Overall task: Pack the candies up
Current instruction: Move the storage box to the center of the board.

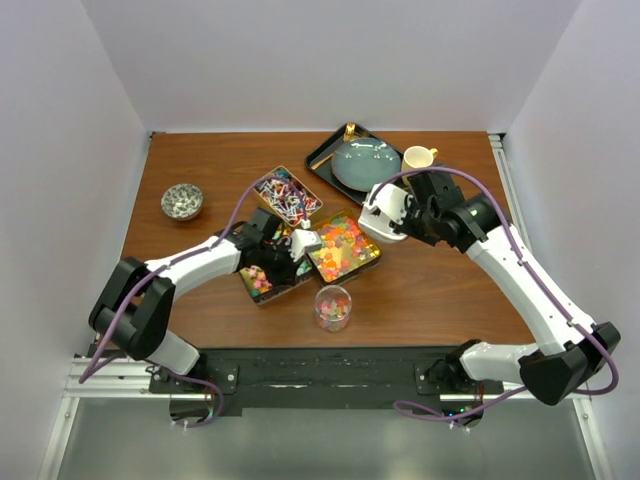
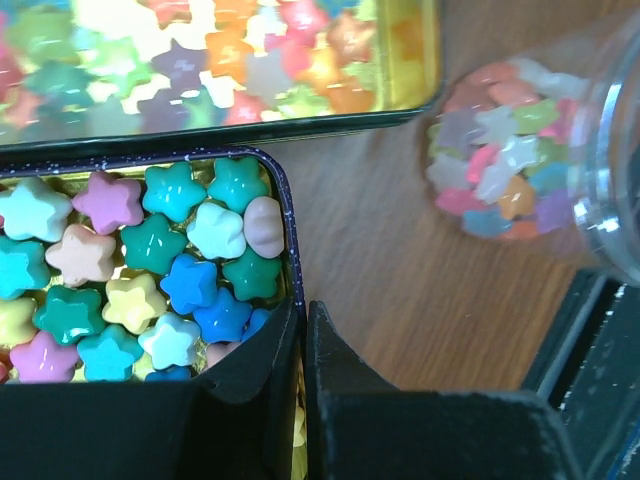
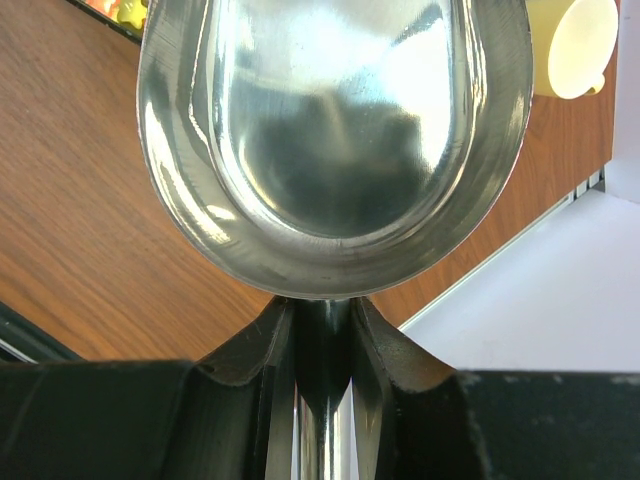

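Three gold tins of candies lie mid-table: red-white-blue wrapped ones (image 1: 285,195), orange-yellow gummies (image 1: 343,247) and multicoloured star pieces (image 1: 258,280) (image 2: 190,280). My left gripper (image 1: 288,262) (image 2: 302,318) is shut on the right wall of the star tin (image 2: 288,240), one finger inside and one outside. A clear jar (image 1: 333,308) (image 2: 530,160), partly filled with mixed candies, stands just right of that tin. My right gripper (image 1: 408,215) (image 3: 322,320) is shut on the handle of an empty metal scoop (image 1: 377,222) (image 3: 335,120), held above the table beside the gummy tin.
A black tray (image 1: 325,152) with a blue-grey plate (image 1: 365,163) sits at the back, a yellow cup (image 1: 418,157) (image 3: 575,40) next to it. A small bowl of silver-wrapped pieces (image 1: 182,201) stands at the left. The table's right edge shows in the right wrist view.
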You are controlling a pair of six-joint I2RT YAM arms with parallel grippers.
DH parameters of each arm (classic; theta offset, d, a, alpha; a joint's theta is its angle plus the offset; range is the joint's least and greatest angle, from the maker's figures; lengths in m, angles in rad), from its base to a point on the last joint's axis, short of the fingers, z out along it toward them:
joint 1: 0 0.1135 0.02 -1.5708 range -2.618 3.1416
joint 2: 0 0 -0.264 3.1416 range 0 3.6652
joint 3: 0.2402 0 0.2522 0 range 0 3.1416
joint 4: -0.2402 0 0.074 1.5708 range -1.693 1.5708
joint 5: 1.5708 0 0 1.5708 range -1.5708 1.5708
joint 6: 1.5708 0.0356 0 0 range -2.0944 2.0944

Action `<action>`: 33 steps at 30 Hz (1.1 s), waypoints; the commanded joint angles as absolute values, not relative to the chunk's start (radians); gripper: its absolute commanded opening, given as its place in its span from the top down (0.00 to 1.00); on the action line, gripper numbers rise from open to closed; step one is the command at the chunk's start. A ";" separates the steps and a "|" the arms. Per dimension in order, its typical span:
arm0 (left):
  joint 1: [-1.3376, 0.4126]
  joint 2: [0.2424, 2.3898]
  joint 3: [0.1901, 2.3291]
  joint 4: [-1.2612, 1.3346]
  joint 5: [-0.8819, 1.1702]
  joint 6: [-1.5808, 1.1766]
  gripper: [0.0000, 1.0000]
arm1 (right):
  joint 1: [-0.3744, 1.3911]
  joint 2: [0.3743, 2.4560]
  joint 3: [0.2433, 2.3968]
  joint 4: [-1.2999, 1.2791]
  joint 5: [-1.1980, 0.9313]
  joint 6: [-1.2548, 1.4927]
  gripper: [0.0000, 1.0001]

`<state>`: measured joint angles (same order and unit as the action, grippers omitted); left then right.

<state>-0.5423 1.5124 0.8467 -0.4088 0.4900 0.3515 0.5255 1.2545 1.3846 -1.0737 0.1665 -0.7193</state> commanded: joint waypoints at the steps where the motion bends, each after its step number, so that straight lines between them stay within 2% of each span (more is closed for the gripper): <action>1: -0.624 1.575 0.902 -0.443 0.560 0.365 0.94 | 0.514 1.220 1.375 -1.017 0.198 -0.733 1.00; 14: -0.742 1.787 1.170 -0.479 0.569 0.420 0.92 | 0.483 1.164 1.296 -1.022 0.204 -0.730 1.00; 15: -0.742 1.789 1.175 -0.479 0.554 0.416 0.90 | 0.483 1.163 1.296 -1.028 0.201 -0.733 1.00; 16: -0.742 1.786 1.175 -0.469 0.537 0.413 0.82 | 0.482 1.161 1.295 -1.032 0.196 -0.744 1.00; 18: -0.742 1.747 1.154 -0.457 0.490 0.397 0.75 | 0.479 1.163 1.293 -1.034 0.186 -0.756 1.00; 19: -0.741 1.723 1.141 -0.437 0.473 0.394 0.66 | 0.477 1.166 1.295 -1.034 0.181 -0.773 1.00; 22: -0.736 1.594 1.101 -0.425 0.423 0.399 0.53 | 0.468 1.190 1.311 -1.031 0.146 -0.804 1.00; 25: -0.704 1.484 1.091 -0.455 0.408 0.388 0.46 | 0.463 1.227 1.344 -1.045 0.059 -0.851 1.00; 28: -0.602 1.366 1.062 -0.457 0.455 0.345 0.40 | 0.465 1.270 1.402 -1.064 0.003 -0.915 1.00; 30: -0.494 1.335 1.051 -0.445 0.532 0.276 0.40 | 0.465 1.321 1.475 -1.106 -0.046 -0.960 1.00; 33: -0.399 1.301 1.043 -0.397 0.674 0.204 0.48 | 0.468 1.402 1.580 -1.144 -0.092 -1.002 1.00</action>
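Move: Pinching the near rim of the star-candy storage box, the left hand has the box's middle about 5 cm ahead, 6 cm to its left and slightly below; the board's centre lies some 7 cm ahead and 3 cm right. The gummy box is roughly 9 cm ahead and 11 cm right, the jar 6 cm back and 8 cm right, the lollipop box 21 cm ahead and 2 cm left. From the right hand, the storage box is about 30 cm left, 4 cm back and 21 cm below. Dragging the storage box by its near rim, the left hand goes about 8 cm right at an even height, past the jar and against the gummy box, turning slightly clockwise. There its fingers open and let go of the rim; the hand then rises some 13 cm while swinging back left and forward over the box, its fingertips tipping up and forward. ##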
